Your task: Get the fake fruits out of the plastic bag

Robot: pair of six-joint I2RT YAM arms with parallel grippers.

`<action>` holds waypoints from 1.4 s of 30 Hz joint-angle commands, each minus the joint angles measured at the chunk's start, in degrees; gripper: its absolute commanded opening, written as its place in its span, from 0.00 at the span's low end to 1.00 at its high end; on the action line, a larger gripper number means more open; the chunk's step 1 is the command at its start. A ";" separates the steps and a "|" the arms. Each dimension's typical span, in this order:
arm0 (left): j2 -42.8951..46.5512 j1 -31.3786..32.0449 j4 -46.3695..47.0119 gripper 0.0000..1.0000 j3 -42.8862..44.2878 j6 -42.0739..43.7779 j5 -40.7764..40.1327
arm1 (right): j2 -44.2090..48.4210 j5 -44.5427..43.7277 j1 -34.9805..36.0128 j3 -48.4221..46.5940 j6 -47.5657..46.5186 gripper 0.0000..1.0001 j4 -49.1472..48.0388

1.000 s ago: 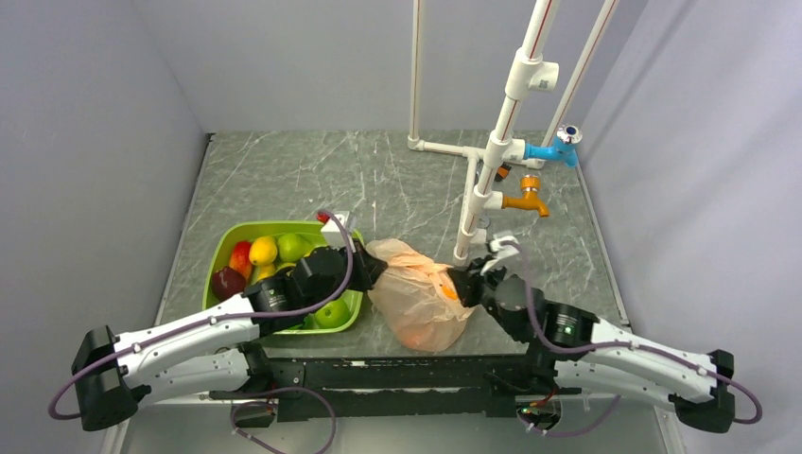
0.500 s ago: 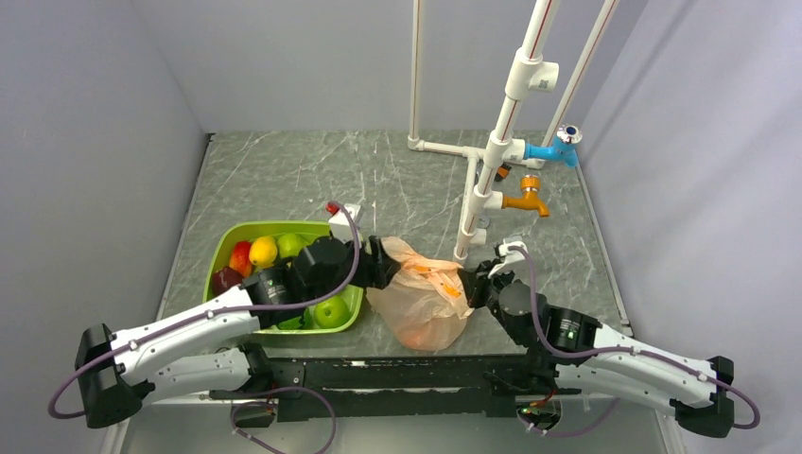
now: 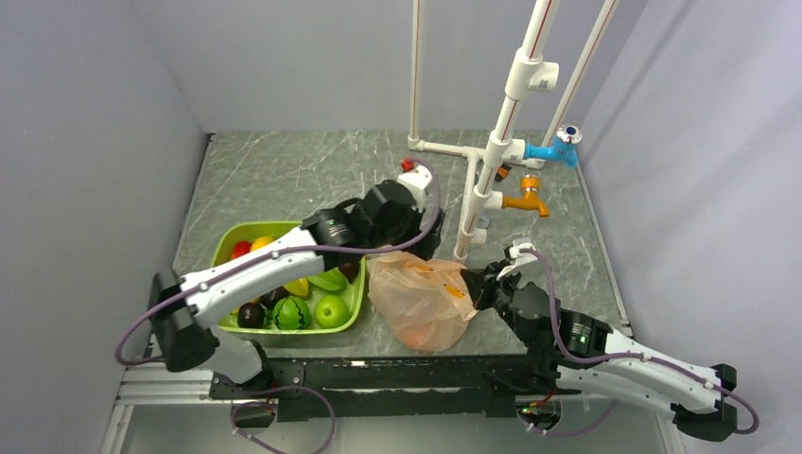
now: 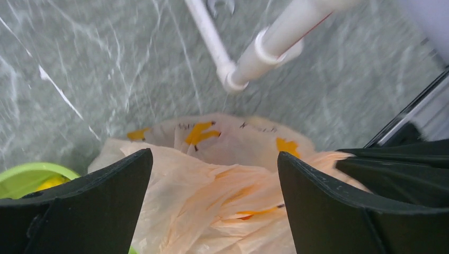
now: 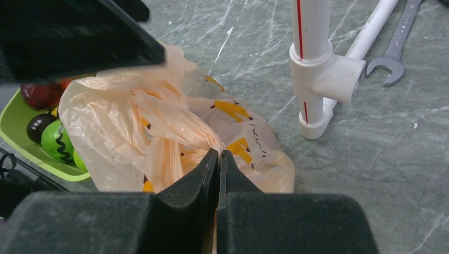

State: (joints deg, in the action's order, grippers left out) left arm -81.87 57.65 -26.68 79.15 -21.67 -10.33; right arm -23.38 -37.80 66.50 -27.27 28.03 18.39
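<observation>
The peach plastic bag [image 3: 421, 301] lies crumpled on the table between the two arms. My right gripper [image 3: 471, 282] is shut on a gathered fold at the bag's right edge, and the right wrist view shows that gripper [image 5: 218, 154] pinching the film. Over the bag's far end hovers my left gripper [image 3: 427, 248], open. In the left wrist view that gripper [image 4: 214, 177] stands wide apart with the bag [image 4: 212, 159] below it and nothing held. A fake fruit is hidden inside the bag. Only an orange tint [image 3: 416, 334] shows through its near end.
A green tub [image 3: 352, 317] left of the bag holds a striped watermelon [image 3: 291, 313], a green apple [image 3: 330, 309], dark plums and other fruit. A white pipe frame [image 3: 470, 213] with taps stands just behind the bag. A wrench [image 5: 394, 53] lies beyond the pipe.
My left gripper opened and let go of the bag's left side. That arm swung up and away to the bag's far end. The right gripper stayed shut on the bag.
</observation>
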 commanded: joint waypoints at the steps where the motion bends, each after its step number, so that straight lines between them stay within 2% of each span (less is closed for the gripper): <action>1: -3.34 -0.17 -4.53 0.94 0.10 1.50 2.92 | 0.70 0.65 -0.05 -2.15 1.24 0.00 2.44; 4: -2.54 -0.16 -1.96 0.90 -3.39 0.28 2.74 | 1.77 1.20 -0.10 -1.80 1.63 0.00 2.88; 8: -0.69 -0.17 -0.06 0.76 -7.22 -1.75 1.67 | 1.41 2.03 -0.06 -1.85 0.76 0.00 2.09; 13: 0.21 -0.16 3.53 0.62 -11.07 -3.04 4.87 | -0.31 0.87 -0.08 -2.86 0.62 0.00 3.09; 15: 0.71 -0.16 4.86 0.46 -12.28 -3.11 4.98 | -0.02 1.12 -0.04 -2.35 0.49 0.00 2.73; 17: 1.57 -0.18 4.87 0.23 -12.57 -2.86 3.33 | 0.35 0.73 -0.03 -1.78 1.29 0.00 3.04; 21: 4.10 -0.26 3.65 0.00 -11.34 -3.02 -3.06 | 0.72 -1.39 -0.05 -1.77 3.65 0.00 4.03; 26: 8.88 -0.22 3.46 0.00 -13.16 -10.86 -14.27 | 0.93 -3.25 -0.04 -2.40 3.90 0.00 5.15; 30: 13.52 -0.25 7.65 0.00 -18.50 -16.25 -15.05 | 0.56 -1.57 0.00 -1.63 3.68 0.02 5.01; 35: 20.58 -0.43 18.92 0.00 -27.24 -19.88 -10.82 | 0.35 0.49 -0.06 -2.37 3.45 0.17 6.62; 39: 25.95 -0.63 28.46 0.00 -34.46 -21.33 -6.80 | -0.03 3.50 0.00 -2.23 -1.30 0.36 2.50; 42: 26.92 -0.87 26.95 0.00 -34.21 -21.24 -4.89 | -2.36 4.31 -0.05 -5.33 -3.55 0.47 1.76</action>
State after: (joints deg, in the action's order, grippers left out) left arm -57.06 57.19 -6.74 44.45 -40.97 -18.96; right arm -23.66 -35.73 66.50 -27.92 28.86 23.88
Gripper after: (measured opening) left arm 0.009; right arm 0.410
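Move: The bag's rim lies some 9 cm below the left hand, about 2 cm back and 1 cm to its left; the bag's full belly is roughly 6 cm back, 1 cm left and 14 cm down. The pipe foot stands about 5 cm ahead and 6 cm to the right, 17 cm below, and the green tray's middle some 27 cm left and 1 cm ahead, equally low. From the right hand, already holding a handle, that rim is about 8 cm left, level fore and aft, 3 cm down. Down about 9 cm and slightly back, the wide-open left hand sinks onto the bag's rim and shuts on it, then rises some 6 cm and pulls the rim left towards the tray, turning counter-clockwise about 15 degrees and rolling its left side down. The right hand stays nearly in place as a holding anchor, sinking slightly, and opens its fingers nearly halfway at the end. ##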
